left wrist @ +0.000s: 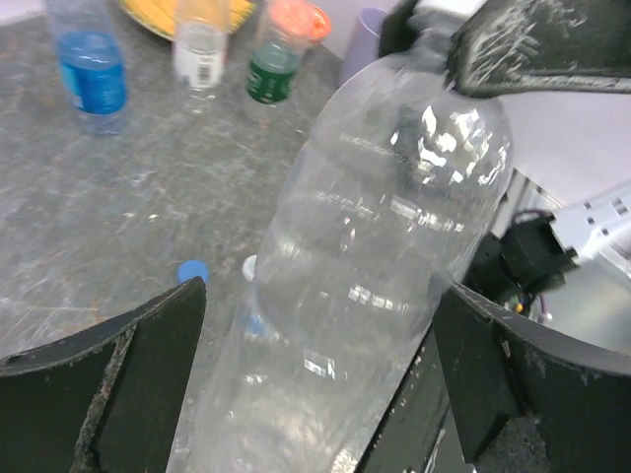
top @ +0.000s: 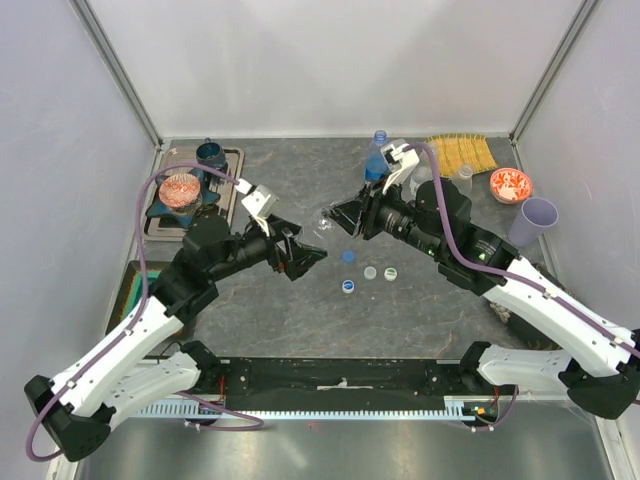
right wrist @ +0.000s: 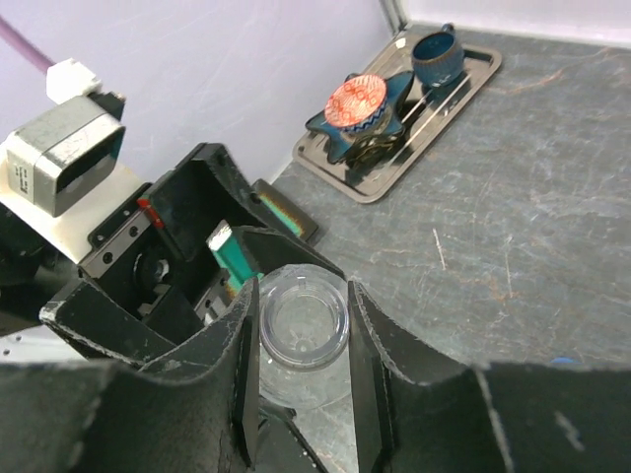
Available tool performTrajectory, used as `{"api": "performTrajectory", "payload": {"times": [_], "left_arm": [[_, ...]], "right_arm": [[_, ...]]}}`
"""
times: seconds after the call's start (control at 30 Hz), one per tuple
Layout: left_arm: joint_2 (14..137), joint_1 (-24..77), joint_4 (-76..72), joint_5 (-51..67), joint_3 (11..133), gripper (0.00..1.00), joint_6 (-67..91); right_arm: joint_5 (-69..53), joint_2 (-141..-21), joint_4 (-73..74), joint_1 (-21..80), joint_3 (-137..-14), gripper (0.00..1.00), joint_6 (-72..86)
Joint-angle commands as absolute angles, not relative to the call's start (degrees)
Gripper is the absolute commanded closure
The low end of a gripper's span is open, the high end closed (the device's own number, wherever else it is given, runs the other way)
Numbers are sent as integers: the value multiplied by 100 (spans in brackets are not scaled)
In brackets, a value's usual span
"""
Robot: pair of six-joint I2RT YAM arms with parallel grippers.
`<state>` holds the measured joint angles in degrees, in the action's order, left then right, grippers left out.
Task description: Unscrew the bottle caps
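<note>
A plain clear bottle point(left wrist: 385, 227) hangs tilted between my two grippers over the table's middle point(top: 322, 226). My right gripper point(right wrist: 304, 313) is shut on its open neck point(right wrist: 304, 333), one finger on each side. My left gripper point(left wrist: 320, 291) is open, and its fingers point(left wrist: 148, 365) stand wide apart on either side of the bottle's body. In the left wrist view, a blue-labelled bottle point(left wrist: 91, 79), a white-labelled bottle point(left wrist: 200, 49) and a green-labelled bottle point(left wrist: 271, 74) stand at the back of the table. The top view shows the blue-labelled bottle point(top: 377, 158) behind the right arm.
Loose caps lie on the table below the grippers: blue point(top: 348, 256), clear point(top: 370, 272) and green point(top: 390, 272). A metal tray point(top: 232, 160) with dishes sits at the back left. A lilac cup point(top: 533, 221) and an orange bowl point(top: 511, 184) stand at the right.
</note>
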<state>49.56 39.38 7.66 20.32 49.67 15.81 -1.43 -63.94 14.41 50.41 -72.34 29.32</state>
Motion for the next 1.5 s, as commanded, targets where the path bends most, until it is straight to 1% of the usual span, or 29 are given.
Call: {"api": "performTrajectory", "payload": {"times": [0.0,0.13,0.17,0.27,0.3,0.37,0.4,0.5,0.53,0.67,0.7,0.83,0.93,1.27,1.4,1.43,1.47], "left_arm": [[4422,3858,1089,590,4861,1,1872],[4044,3850,1257,10,4563,1,2082],[3947,3858,1300,-287,4518,1,2187],[3692,3858,1564,-736,4377,1,2346],[3639,3858,1669,-843,4351,1,2373],[3499,3858,1959,-1106,4307,1,2408],[3446,3858,2038,-1177,4281,1,2426],[3200,3858,2223,-1353,4053,1,2496],[3138,3858,2232,-1354,3991,1,2513],[2892,3858,2250,-1222,3797,1,2567],[2866,3858,2276,-1196,3753,1,2558],[2760,3858,2285,-1037,3727,1,2479],[2690,3858,2285,-976,3718,1,2408],[2909,3858,2224,-1187,3744,2,2162],[2997,3858,2224,-1178,3770,2,2188],[3006,3858,2224,-1169,3771,2,2188],[3015,3858,2224,-1160,3771,2,2180]], "right_arm": [[412,-6381,1556,5054,-7768,100,2558],[1115,-6617,1748,5054,-8085,100,2286],[1403,-6792,1810,5045,-8190,100,2189],[1774,-7126,1828,5054,-8437,100,2022],[2106,-7224,1802,5054,-8498,100,1987],[2555,-7495,1600,5045,-8490,100,1916],[3062,-7584,1478,5028,-8368,100,1803],[3628,-7901,626,4896,-7860,100,1679],[3656,-8119,206,4748,-7753,100,1670],[3954,-8928,-141,4404,-7795,100,1801],[3999,-9078,-219,4360,-7822,100,1810],[4254,-9736,-1316,4272,-7717,100,1521],[4315,-10193,-1608,4263,-7927,100,1319],[4131,-11241,-1336,4210,-8929,100,1195],[4026,-11478,-828,4210,-9254,100,1204],[4008,-11522,-713,4219,-9298,100,1213],[3999,-11540,-616,4210,-9368,96,1222]]}}
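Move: Ahead of the right hand, which holds the clear empty bottle by its neck, the open spot left of the blue bottle lies about 27 cm out, with no sideways offset, and some 36 cm below. The blue bottle stands about 29 cm ahead and 9 cm right. The white-label bottle stands roughly 25 cm ahead and 20 cm right; the blue cap lies 8 cm ahead and 2 cm right. From the left hand, the clear bottle's middle is about 3 cm ahead and 4 cm right, nearly level. Carrying the clear bottle by its neck, the right hand lifts slightly, then sweeps about 27 cm forward and well down towards the open spot left of the blue bottle, turning some 45 degrees clockwise until its fingers point ahead; its grip holds. The left hand, already wide open, draws away to its left and down, swinging counter-clockwise, then nearly stops. ##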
